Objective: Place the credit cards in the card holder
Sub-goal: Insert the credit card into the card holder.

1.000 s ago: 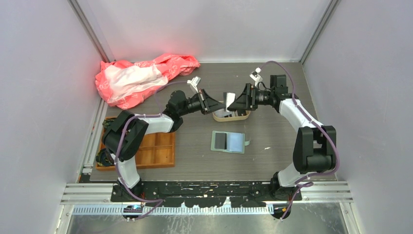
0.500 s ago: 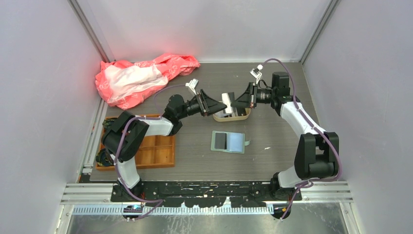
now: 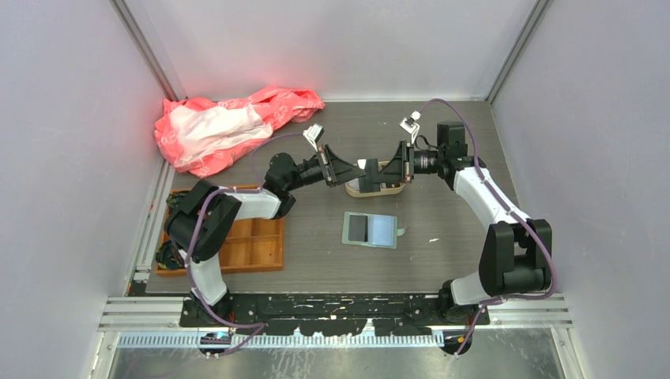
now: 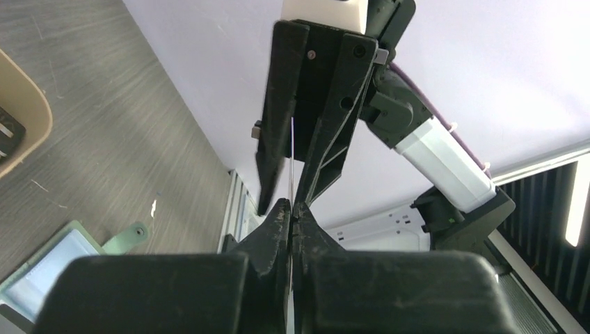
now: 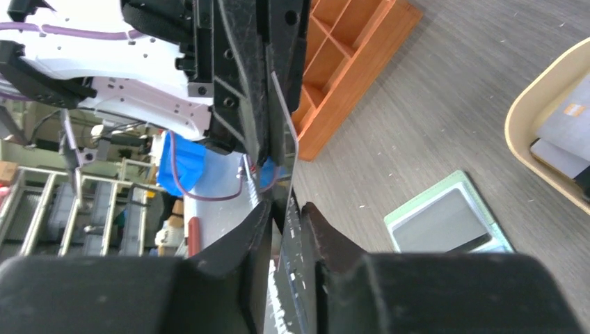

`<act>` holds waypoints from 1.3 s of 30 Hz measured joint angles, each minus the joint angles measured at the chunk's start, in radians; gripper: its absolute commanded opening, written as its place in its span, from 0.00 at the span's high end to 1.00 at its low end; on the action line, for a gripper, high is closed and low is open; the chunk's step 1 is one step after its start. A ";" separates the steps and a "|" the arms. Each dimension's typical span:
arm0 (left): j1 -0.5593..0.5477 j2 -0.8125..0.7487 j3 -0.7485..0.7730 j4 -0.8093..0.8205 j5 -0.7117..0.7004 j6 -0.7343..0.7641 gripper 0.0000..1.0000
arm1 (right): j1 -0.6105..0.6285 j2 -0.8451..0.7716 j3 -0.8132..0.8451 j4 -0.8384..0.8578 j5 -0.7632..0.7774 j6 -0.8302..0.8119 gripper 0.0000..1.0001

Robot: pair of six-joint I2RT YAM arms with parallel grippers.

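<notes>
A thin credit card [image 4: 291, 156] hangs edge-on in the air above the beige tray [image 3: 393, 189], between my two grippers. My left gripper [image 4: 291, 209] is shut on its near edge. From the opposite side my right gripper [image 5: 285, 209] straddles the same card [image 5: 284, 125]; its jaws are narrowly apart, with a gap on one side. In the top view the left gripper [image 3: 360, 167] and right gripper [image 3: 382, 169] nearly touch. More credit cards [image 5: 556, 136] lie in the tray. The card holder [image 3: 370, 229] lies open and flat on the table, nearer the arm bases.
An orange compartment tray [image 3: 253, 245] sits at the left by the left arm. A crumpled red and white bag [image 3: 229, 126] lies at the back left. Grey walls close in the table on three sides.
The two grippers have stayed close together over the beige tray. The right jaws have narrowed around the card from wide open. The left jaws opened briefly and are shut on the card again.
</notes>
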State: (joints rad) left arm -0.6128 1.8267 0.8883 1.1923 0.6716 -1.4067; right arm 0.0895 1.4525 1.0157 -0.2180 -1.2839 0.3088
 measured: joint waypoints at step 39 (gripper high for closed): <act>-0.160 0.050 -0.242 -0.371 -0.372 0.308 1.00 | 0.226 -0.103 -0.339 -0.368 0.912 -1.257 0.48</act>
State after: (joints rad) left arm -0.7727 1.8763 0.6464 0.8215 0.2996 -1.0985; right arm 0.3153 1.3491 0.6765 -0.5858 -0.3721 -0.9482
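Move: The left hand grips the card some 24 cm above the table. The open card holder it is bound for lies about 24 cm below this hand, 5 cm back and 3 cm to the right; the card tray is roughly 10 cm ahead, 4 cm right and 22 cm below. From the right hand, whose fingers are still around the card, the holder is about 4 cm back, 1 cm left and 22 cm down, its closing tab 4 cm back and 8 cm right. Down some 20 cm towards the holder goes the left hand, drawing back about 8 cm and then easing half of that forward again, keeping its pinch on the card while its fingers tip down about 30 degrees. The right hand opens further and comes free of the card, sinking just as far, swinging to the right and back, and rolling its fingers down beside the holder's tab end. ##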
